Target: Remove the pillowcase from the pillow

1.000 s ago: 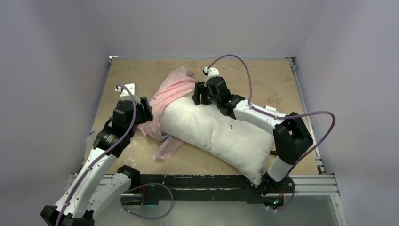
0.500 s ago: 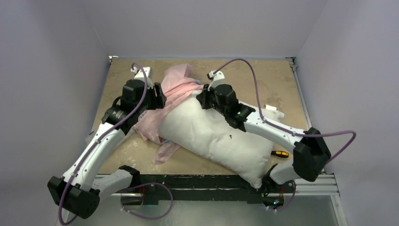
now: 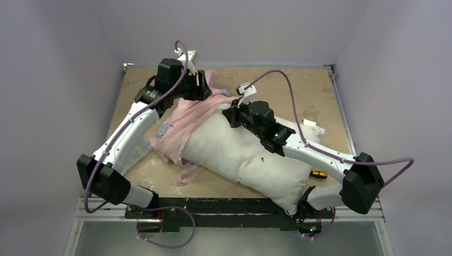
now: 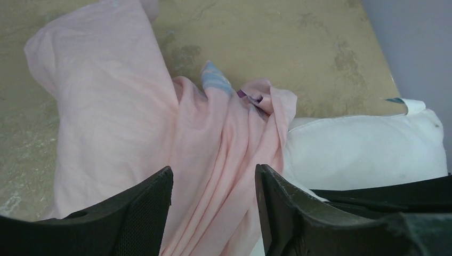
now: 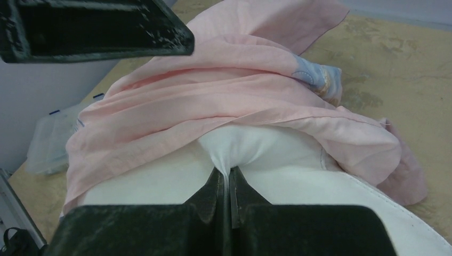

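Observation:
The pillow (image 3: 250,157) is a plump white cushion lying diagonally across the table. The pillowcase (image 3: 184,120) shows its pale pink reverse side and is bunched over the pillow's far left end, trailing onto the table. My right gripper (image 3: 233,113) is shut on a pinch of white pillow fabric (image 5: 234,146) at the far end, just below the pillowcase's edge (image 5: 213,101). My left gripper (image 3: 205,88) is open above the pink folds (image 4: 133,122). Fabric shows between its fingers (image 4: 154,197) but is not held. The pillow's corner (image 4: 362,144) lies to their right.
A clear plastic box (image 5: 48,141) sits at the table's left side beside the pillowcase. A yellow and black tool (image 3: 319,174) lies by the pillow's near right. A small white object (image 3: 311,126) lies at the right. The left gripper body (image 5: 96,26) hangs over the pillowcase.
My left arm has swung from the near left side up and to the far end of the pillowcase, with its jaws open. My right gripper stays clamped on the pillow, and its elbow has moved right.

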Controlling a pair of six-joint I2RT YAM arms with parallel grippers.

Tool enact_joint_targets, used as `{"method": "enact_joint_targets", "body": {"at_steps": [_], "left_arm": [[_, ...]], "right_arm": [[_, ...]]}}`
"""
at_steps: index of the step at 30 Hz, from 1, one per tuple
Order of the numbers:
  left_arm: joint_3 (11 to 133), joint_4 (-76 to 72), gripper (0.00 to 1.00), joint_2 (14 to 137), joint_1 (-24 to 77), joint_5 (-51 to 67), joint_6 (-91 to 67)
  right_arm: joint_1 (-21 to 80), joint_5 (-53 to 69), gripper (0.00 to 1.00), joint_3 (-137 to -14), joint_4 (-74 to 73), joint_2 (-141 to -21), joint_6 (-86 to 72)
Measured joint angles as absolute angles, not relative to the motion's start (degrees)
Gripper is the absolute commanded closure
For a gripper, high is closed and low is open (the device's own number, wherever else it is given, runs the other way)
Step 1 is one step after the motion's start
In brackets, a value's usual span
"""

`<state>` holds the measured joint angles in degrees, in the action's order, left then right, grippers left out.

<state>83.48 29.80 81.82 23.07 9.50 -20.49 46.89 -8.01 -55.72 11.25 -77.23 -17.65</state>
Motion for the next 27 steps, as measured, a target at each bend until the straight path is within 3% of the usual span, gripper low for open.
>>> {"method": "enact_joint_targets", "body": {"at_steps": [5, 7, 9, 12, 19, 27], "left_arm": [[81.6, 30.1, 0.46, 83.0, 24.5, 8.3, -18.8], [80.4, 30.1, 0.52, 83.3, 24.6, 6.4, -18.2], [79.3, 30.1, 0.63, 83.8, 24.6, 4.0, -17.8], [77.6, 30.1, 1.0, 84.8, 24.5, 1.0, -17.2], [76.3, 29.9, 1.0, 84.1, 24.9, -7.3, -16.5], [69.3, 27.1, 1.0, 71.0, 19.4, -24.7, -17.4]], "right_arm": [[48.1, -8.0, 1.0, -55.3, 12.0, -77.2, -17.4], [48.8, -8.1, 1.0, -55.3, 12.1, -77.2, -17.3], [49.6, -8.3, 1.0, -55.3, 12.0, -77.3, -17.3], [50.4, -8.5, 1.0, -55.3, 11.9, -77.2, -17.3], [50.8, -11.1, 1.0, -53.5, 9.9, -74.0, -19.6], [51.9, -21.8, 1.0, -52.8, 6.7, -62.5, -25.6]]}}
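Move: The pillowcase folds that the open left hand will pinch lie about 8 cm below it, 2 cm to its left and 1 cm ahead. Their blue-printed patch is roughly 5 cm right of the hand, about level fore and aft and 10 cm below; the white pillow's middle is some 20 cm back, 15 cm right and 15 cm down. From the right hand, already pinching the pillow's cloth, those folds lie about 6 cm ahead, 9 cm left and 4 cm lower. The left fingers shut on the bunched pillowcase after sinking about 8 cm onto it, then drag the cloth some 12 cm to the left while rising 5 cm, the hand swinging counter-clockwise. The right hand keeps its pinch on the pillow at first, easing back a couple of centimetres, then goes up about 6 cm and right, coming free of the pillow with fingers still shut. ##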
